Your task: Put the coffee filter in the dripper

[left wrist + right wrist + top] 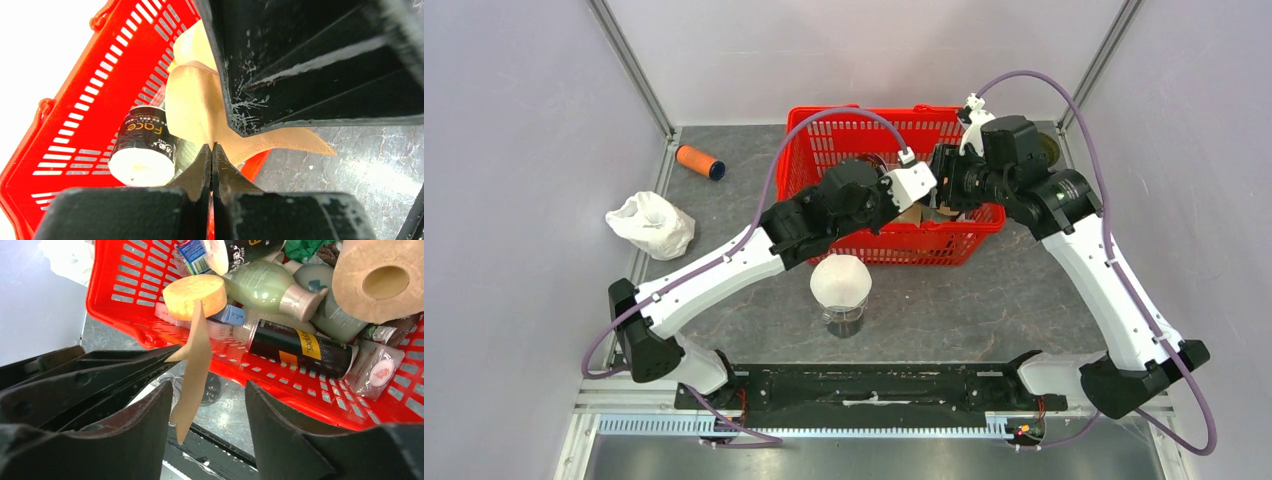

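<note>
A brown paper coffee filter (200, 110) hangs over the front wall of the red basket (819, 125), pinched at its lower edge by my shut left gripper (213, 147). In the top view that gripper (921, 207) meets the right gripper (940, 193) at the basket's front rim. The right wrist view shows the filter (192, 370) edge-on between the fingers of my right gripper (208, 387). Its jaws stand apart, and the filter is close to the left finger (150, 415). The white dripper (840, 281) sits on a glass carafe (842, 320) in front of the basket.
The basket (125, 300) holds a yellow sponge (195, 295), green bottles (265, 287), a black can (305, 347) and a paper roll (382, 277). An orange cylinder (700, 161) and a crumpled white bag (652, 223) lie at the table's left.
</note>
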Tool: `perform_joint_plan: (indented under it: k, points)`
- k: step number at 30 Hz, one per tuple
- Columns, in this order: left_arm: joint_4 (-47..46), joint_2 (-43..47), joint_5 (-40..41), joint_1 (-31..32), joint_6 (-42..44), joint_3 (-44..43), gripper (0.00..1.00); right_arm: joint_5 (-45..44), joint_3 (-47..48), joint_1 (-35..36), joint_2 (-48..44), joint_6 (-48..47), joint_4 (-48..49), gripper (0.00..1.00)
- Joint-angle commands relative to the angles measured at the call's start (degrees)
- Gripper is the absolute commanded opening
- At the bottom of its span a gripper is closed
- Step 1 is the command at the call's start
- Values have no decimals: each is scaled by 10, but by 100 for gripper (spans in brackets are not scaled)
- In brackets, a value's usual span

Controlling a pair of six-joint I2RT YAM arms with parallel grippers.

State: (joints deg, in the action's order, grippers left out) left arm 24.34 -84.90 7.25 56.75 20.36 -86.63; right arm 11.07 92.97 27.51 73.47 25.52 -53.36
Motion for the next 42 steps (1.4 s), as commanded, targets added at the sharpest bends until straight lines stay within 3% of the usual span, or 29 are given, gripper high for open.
perform_joint_plan:
  k: [1, 7, 12, 15, 16, 20, 22, 25, 27, 33, 38, 42]
  points:
    - [-19, -2, 13, 4, -24, -35, 2, -44, 18, 7, 14, -4, -9, 58]
    - [-26, -11, 3, 6, -40, -39, 2, -49, 14, 8, 21, -1, 7, 33]
    - [-35, -16, 2, 6, -55, -44, 2, -50, 10, 8, 16, 4, 14, 0]
    - [-43, -13, 4, 6, -66, -44, 2, -48, -2, 7, 6, 3, 24, 0]
    - [-44, -13, 12, 6, -75, -43, 11, -48, -5, 8, 2, 2, 26, 0]
    - [-60, 11, 79, 5, -127, -19, 61, -59, -27, 8, -23, 0, 37, 0]
    - [-73, 36, 120, 3, -157, 8, 75, -66, -41, 8, -40, -2, 43, 0]
    - [-98, 91, 118, -15, -214, 71, 81, -52, -70, 8, -70, -7, 67, 0]
    - [-121, 139, 55, -58, -272, 115, 83, -22, -98, 8, -93, -9, 104, 0]
    - [-294, 219, -290, -224, -444, 245, 90, 95, -156, 8, -143, -4, 187, 0]
    - [-407, 198, -437, -233, -519, 270, 90, 125, -195, 8, -166, 32, 253, 0]
    - [-488, 170, -484, -233, -574, 283, 90, 133, -227, 7, -180, 68, 317, 0]
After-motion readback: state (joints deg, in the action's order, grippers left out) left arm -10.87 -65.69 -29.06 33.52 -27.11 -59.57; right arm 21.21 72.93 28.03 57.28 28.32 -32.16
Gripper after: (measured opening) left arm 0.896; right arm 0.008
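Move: The left hand already pinches the brown coffee filter; the filter's middle is about 2 cm ahead, 4 cm to its right and 2 cm lower. From the open right hand it lies about 3 cm ahead, 2 cm left and 2 cm below. Counted from the right hand, the dripper with its white filter stands some 16 cm back, 14 cm left and 17 cm down; the paper roll in the basket is 3 cm ahead, 8 cm right, 20 cm down. The right fingers shut on the coffee filter's edge after easing down and slightly forward about 2 cm. The left fingers then open wide, let go and pull off about 10 cm to the left; that hand comes partway back right, rising and rolling some 50 degrees, left side down. The right hand keeps its pinch and draws back about 5 cm while lifting. ##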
